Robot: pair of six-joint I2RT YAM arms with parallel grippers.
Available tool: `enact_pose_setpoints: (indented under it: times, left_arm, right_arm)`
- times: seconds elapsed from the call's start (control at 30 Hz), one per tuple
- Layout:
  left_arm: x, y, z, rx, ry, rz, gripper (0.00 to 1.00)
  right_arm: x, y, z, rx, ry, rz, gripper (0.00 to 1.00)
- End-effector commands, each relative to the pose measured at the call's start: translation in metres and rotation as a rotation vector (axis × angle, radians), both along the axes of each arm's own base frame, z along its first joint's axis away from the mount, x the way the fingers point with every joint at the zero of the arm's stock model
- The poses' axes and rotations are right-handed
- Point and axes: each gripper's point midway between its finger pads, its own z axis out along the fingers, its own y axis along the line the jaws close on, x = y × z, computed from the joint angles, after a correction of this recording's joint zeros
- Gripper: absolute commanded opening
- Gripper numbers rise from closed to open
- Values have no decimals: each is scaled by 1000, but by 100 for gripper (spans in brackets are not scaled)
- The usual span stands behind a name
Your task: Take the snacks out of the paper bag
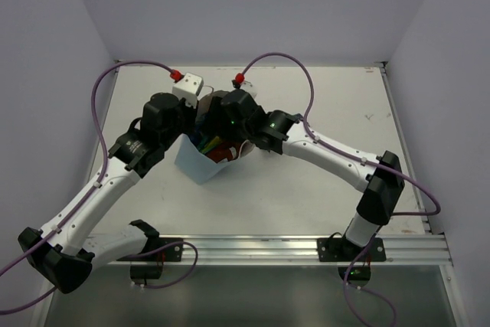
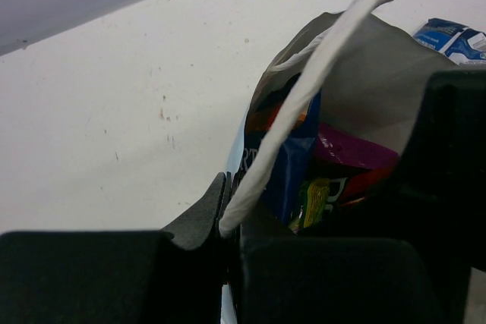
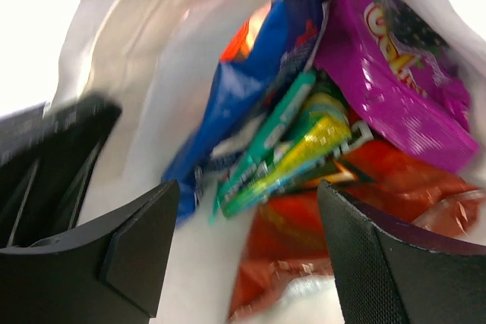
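The light-blue paper bag (image 1: 197, 161) stands tilted in the middle of the table with its mouth toward the arms' wrists. My left gripper (image 2: 231, 204) is shut on the bag's rim, where the white handle (image 2: 319, 89) comes out. My right gripper (image 3: 247, 221) is open inside the bag's mouth. Several snacks lie in the bag: a magenta packet (image 3: 395, 81), a dark blue one (image 3: 250, 89), a green-yellow one (image 3: 304, 149) and a red one (image 3: 319, 240). The red packet lies between and below the right fingers, not pinched. A blue-white packet (image 2: 452, 36) lies on the table beyond the bag.
The white table (image 1: 329, 112) is enclosed by pale walls on three sides. A metal rail (image 1: 260, 249) runs along the near edge, carrying both arm bases. Purple cables (image 1: 283, 59) loop over the back of the table.
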Motion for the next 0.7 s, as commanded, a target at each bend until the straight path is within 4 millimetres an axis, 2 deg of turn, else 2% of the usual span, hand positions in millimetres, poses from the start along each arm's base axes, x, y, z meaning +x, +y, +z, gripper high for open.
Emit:
enact_pose_setpoints:
  times: [0.0, 0.07, 0.13, 0.2, 0.23, 0.3, 0.33, 0.37, 0.4, 0.43, 0.47, 0.53, 0.57, 0.63, 0.67]
  left_arm:
    - [7, -13, 68, -137, -179, -28, 0]
    - [5, -14, 66, -136, -174, -36, 0]
    - [4, -13, 65, -135, -174, -36, 0]
    - [3, -13, 63, -133, -173, -38, 0]
    - [3, -11, 63, -130, -175, -31, 0]
    - [3, -9, 63, -126, -177, -24, 0]
    - [2, -7, 63, -123, -180, -19, 0]
    - [2, -6, 62, -120, -180, -15, 0]
    - [2, -4, 61, -117, -181, -8, 0]
    - [2, -2, 61, -113, -185, 3, 0]
    - [2, -1, 61, -110, -185, 9, 0]
    - [3, 3, 59, -99, -187, 23, 0]
    - [3, 3, 59, -93, -187, 25, 0]
    - [4, 5, 58, -90, -189, 35, 0]
    - [4, 6, 57, -86, -187, 38, 0]
  right_arm:
    - [23, 14, 8, 92, -32, -102, 76]
    - [28, 19, 7, 99, -38, -110, 76]
    - [34, 24, -5, 72, -30, -113, 74]
    - [37, 29, -5, 64, -33, -110, 71]
    - [40, 30, -12, 44, -27, -118, 65]
    - [40, 28, -15, 35, -28, -121, 55]
    - [40, 26, -11, 37, -35, -119, 44]
    - [40, 24, -8, 25, -55, -107, 37]
    - [40, 22, -2, 24, -71, -104, 31]
    - [39, 17, 12, 35, -98, -104, 20]
    - [39, 13, 20, 36, -118, -104, 15]
    - [36, 5, 35, 34, -157, -91, 8]
    - [32, -1, 52, 48, -188, -78, 4]
    - [27, -6, 66, 65, -210, -61, 1]
    - [22, -12, 81, 87, -230, -54, 0]
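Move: The blue snack lies about 4 cm ahead of the open right hand, 4 cm to its left and 6 cm below. From that hand, the purple snack is some 6 cm ahead and 1 cm right, the yellow-green one 1 cm ahead and 2 cm left, the red one 1 cm back and 3 cm right, all roughly 8-9 cm down. From the left hand, the blue snack is about 4 cm ahead, 4 cm right and 5 cm below. Right hand dips about 6 cm down and forward-left, pinches blue snack, rises 4 cm; left keeps bag rim. ##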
